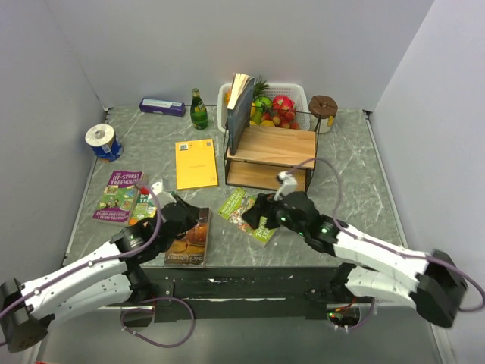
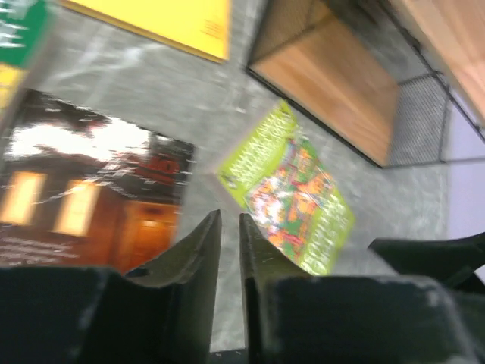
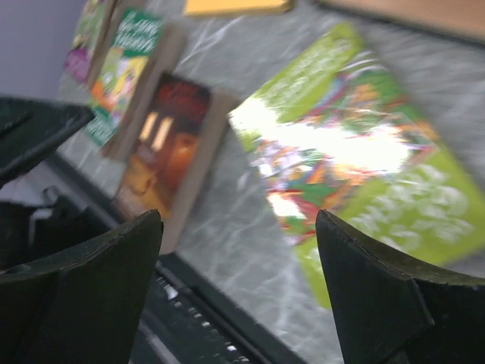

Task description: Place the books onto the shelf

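Observation:
The shelf [image 1: 273, 148] stands at the back centre with a dark blue book [image 1: 240, 112] upright on its top board. A bright green book [image 1: 244, 212] lies flat in front of it, and a dark brown book [image 1: 189, 236] lies to its left. A purple book [image 1: 117, 193] and a green one [image 1: 141, 205] lie further left. My left gripper [image 2: 229, 216] hovers between the brown book [image 2: 83, 197] and the green book [image 2: 292, 189], its jaws a narrow slit apart with nothing in them. My right gripper [image 3: 239, 216] stands wide open and empty beside the green book [image 3: 356, 152].
A yellow booklet [image 1: 196, 163] lies left of the shelf. A white fruit basket [image 1: 292, 95] stands behind the shelf, with a green bottle [image 1: 198, 110], a blue box [image 1: 162, 107] and a tape roll [image 1: 100, 136] along the back left. Walls close in both sides.

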{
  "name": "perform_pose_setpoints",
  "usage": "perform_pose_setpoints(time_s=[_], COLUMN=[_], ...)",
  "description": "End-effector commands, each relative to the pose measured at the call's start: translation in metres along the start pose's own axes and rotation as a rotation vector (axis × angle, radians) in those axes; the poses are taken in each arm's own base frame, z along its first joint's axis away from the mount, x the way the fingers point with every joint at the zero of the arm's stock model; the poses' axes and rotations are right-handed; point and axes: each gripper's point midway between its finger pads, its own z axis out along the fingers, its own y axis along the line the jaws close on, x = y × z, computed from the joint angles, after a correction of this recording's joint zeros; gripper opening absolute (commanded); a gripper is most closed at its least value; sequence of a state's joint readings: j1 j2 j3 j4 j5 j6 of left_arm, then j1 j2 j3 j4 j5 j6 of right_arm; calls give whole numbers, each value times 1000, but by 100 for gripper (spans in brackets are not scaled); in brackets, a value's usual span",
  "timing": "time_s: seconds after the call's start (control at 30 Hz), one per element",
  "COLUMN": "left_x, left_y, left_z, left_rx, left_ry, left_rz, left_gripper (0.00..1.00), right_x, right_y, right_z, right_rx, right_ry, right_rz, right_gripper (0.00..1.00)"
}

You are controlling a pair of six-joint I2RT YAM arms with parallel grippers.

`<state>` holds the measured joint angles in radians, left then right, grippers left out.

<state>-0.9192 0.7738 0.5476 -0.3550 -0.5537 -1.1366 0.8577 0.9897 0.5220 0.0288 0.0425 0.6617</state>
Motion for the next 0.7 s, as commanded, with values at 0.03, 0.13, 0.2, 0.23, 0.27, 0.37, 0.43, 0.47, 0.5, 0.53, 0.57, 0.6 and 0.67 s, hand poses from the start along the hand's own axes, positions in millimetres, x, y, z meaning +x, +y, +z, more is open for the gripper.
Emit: perform_pose_setpoints(time_s=[0.03, 0.13, 0.2, 0.23, 0.27, 0.37, 0.43, 0.47, 0.5, 0.53, 0.57, 0.6, 0.67], left_x=[11, 40, 49, 54, 54, 51, 51, 51, 51, 52, 53, 54, 55], left_y=[58, 87, 107, 118, 124, 133, 132, 133, 133, 135, 136, 137, 138], left_z=[1, 3, 0, -1, -2, -6, -6, -6, -6, -7, -7, -7, -7], left_rx=[-230, -326, -392, -426, -446, -471, -463, -465, -474, -487, -494, -506, -516], left_ry=[9, 64, 66, 58, 47, 22, 18, 18, 19, 22, 27, 28, 31], left_rz=[-36, -181, -236, -284, -301, -320, -336, -334, -328, -329, -327, -320, -317], left_gripper=[13, 4, 1, 1, 1, 1, 1, 1, 1, 1, 1, 1, 1], right_x=[30, 45, 48, 57, 58, 68, 74, 78, 83, 87, 90, 95, 100], right_y=[82, 104, 120, 123, 127, 131, 127, 122, 117, 113, 107, 101, 95], right_z=[29, 46, 53, 60, 63, 82, 96, 101, 111, 115, 120, 124, 127], right_rx=[-290, -352, -382, -385, -389, -370, -336, -306, -273, -241, -208, -175, -135], right_ry=[200, 273, 298, 326, 334, 382, 401, 409, 416, 427, 432, 445, 448], right_rz=[45, 81, 94, 94, 98, 129, 145, 152, 151, 152, 158, 163, 183], right_gripper=[88, 87, 87, 87, 87, 87, 87, 86, 85, 85, 85, 85, 85])
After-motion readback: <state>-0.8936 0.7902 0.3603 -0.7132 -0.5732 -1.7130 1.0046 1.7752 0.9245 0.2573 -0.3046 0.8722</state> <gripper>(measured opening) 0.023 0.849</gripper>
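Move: Back about 2 cm, 5 cm to the left and some 13 cm below the left hand lies the middle of the brown book; from the right hand it is roughly 20 cm left, 4 cm back and 11 cm down. The green treehouse book stands about 11 cm left of the brown one and 6 cm farther out. The light green treehouse book is nearly under the right hand, 3 cm ahead and 1 cm right. Dropping about 12 cm onto the brown book while swinging left and a little back, the left hand shuts its fingers, tips down and turns counter-clockwise some 20 degrees each, and brings the closed tips to rest on the cover. The right hand, fingers still wide open, sweeps 16 to 17 cm left to the book's right edge, sinking and pitching down as it turns counter-clockwise. ##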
